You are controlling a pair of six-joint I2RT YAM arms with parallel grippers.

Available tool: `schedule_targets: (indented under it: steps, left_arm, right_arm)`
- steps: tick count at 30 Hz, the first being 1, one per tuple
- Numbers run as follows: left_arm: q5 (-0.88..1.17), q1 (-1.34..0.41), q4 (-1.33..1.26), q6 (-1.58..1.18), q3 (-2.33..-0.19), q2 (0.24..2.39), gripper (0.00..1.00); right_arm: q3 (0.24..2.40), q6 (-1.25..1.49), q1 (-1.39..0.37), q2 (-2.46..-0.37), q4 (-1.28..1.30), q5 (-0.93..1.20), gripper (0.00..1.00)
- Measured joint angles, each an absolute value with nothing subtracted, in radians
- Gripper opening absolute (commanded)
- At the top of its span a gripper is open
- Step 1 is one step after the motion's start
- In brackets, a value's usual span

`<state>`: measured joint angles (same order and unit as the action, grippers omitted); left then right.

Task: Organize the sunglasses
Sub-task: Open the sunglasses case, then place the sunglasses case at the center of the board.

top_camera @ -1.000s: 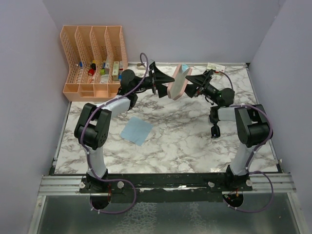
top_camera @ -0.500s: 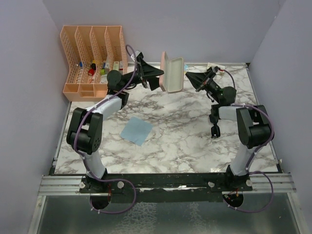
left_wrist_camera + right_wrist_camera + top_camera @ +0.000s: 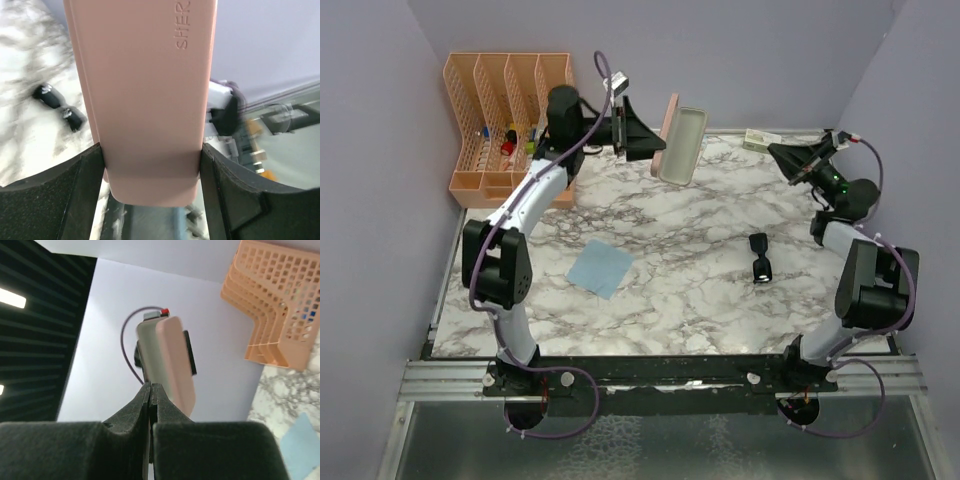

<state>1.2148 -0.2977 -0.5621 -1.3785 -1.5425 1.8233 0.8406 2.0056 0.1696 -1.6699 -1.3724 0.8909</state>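
Observation:
The sunglasses [image 3: 758, 257] lie folded on the marble right of centre, small and black; the left wrist view shows them too [image 3: 59, 105]. My left gripper [image 3: 655, 146] is raised at the back of the table, its jaws closed on the end of the pink case [image 3: 681, 145], which hangs open with its pale inside showing. That case fills the left wrist view [image 3: 145, 75] between the two fingers [image 3: 89, 172]. My right gripper [image 3: 778, 152] is at the back right, shut and empty, pointing toward the case [image 3: 172, 360], well apart from it.
A light blue cloth [image 3: 600, 267] lies flat on the left half of the table. An orange file organizer [image 3: 510, 120] with small items stands at the back left corner. A small pale box [image 3: 762, 138] lies at the back edge.
My right gripper has let go of the case, shut, and drawn back to the right. The left arm has lifted the case up and back, now opened.

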Motion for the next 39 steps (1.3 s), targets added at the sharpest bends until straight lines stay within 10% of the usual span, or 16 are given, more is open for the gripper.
schedule_targets:
  steps: [5,13,27,39]
  left_arm:
    - [1.049,-0.324,0.315,-0.641,-2.125,2.036,0.00]
    - [0.750,-0.411,0.949,-0.067,-2.298,2.170,0.00]
    - [0.782,-0.487,1.357,0.677,-2.289,2.201,0.00]
    - [0.796,-0.519,1.397,0.789,-2.284,2.310,0.00]
  right_arm:
    - [0.928,1.885,0.281,-1.551,-1.155,1.037,0.01]
    - [0.920,1.748,0.291,-1.465,-0.930,1.155,0.01]
    - [0.865,1.561,0.303,-1.431,-0.676,1.247,0.01]
    - [0.985,0.951,0.303,-1.424,0.222,1.257,0.01]
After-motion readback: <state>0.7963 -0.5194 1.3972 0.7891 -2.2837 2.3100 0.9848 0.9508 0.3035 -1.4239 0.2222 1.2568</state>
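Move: The left hand already pinches one end of the opened case, whose middle lies about 5 cm to its right; the bare table spot it is lowered over lies about 3 cm back, 4 cm right and 37 cm down. At table height, the sunglasses lie about 25 cm to this hand's right and 2 cm back, the cloth some 18 cm left and 4 cm back. From the right hand, the sunglasses lie about 5 cm back, 4 cm right and 32 cm down. Left hand lowers the still-pinched open case about 24 cm, fingers tipping down; right hand sinks, draws back. ##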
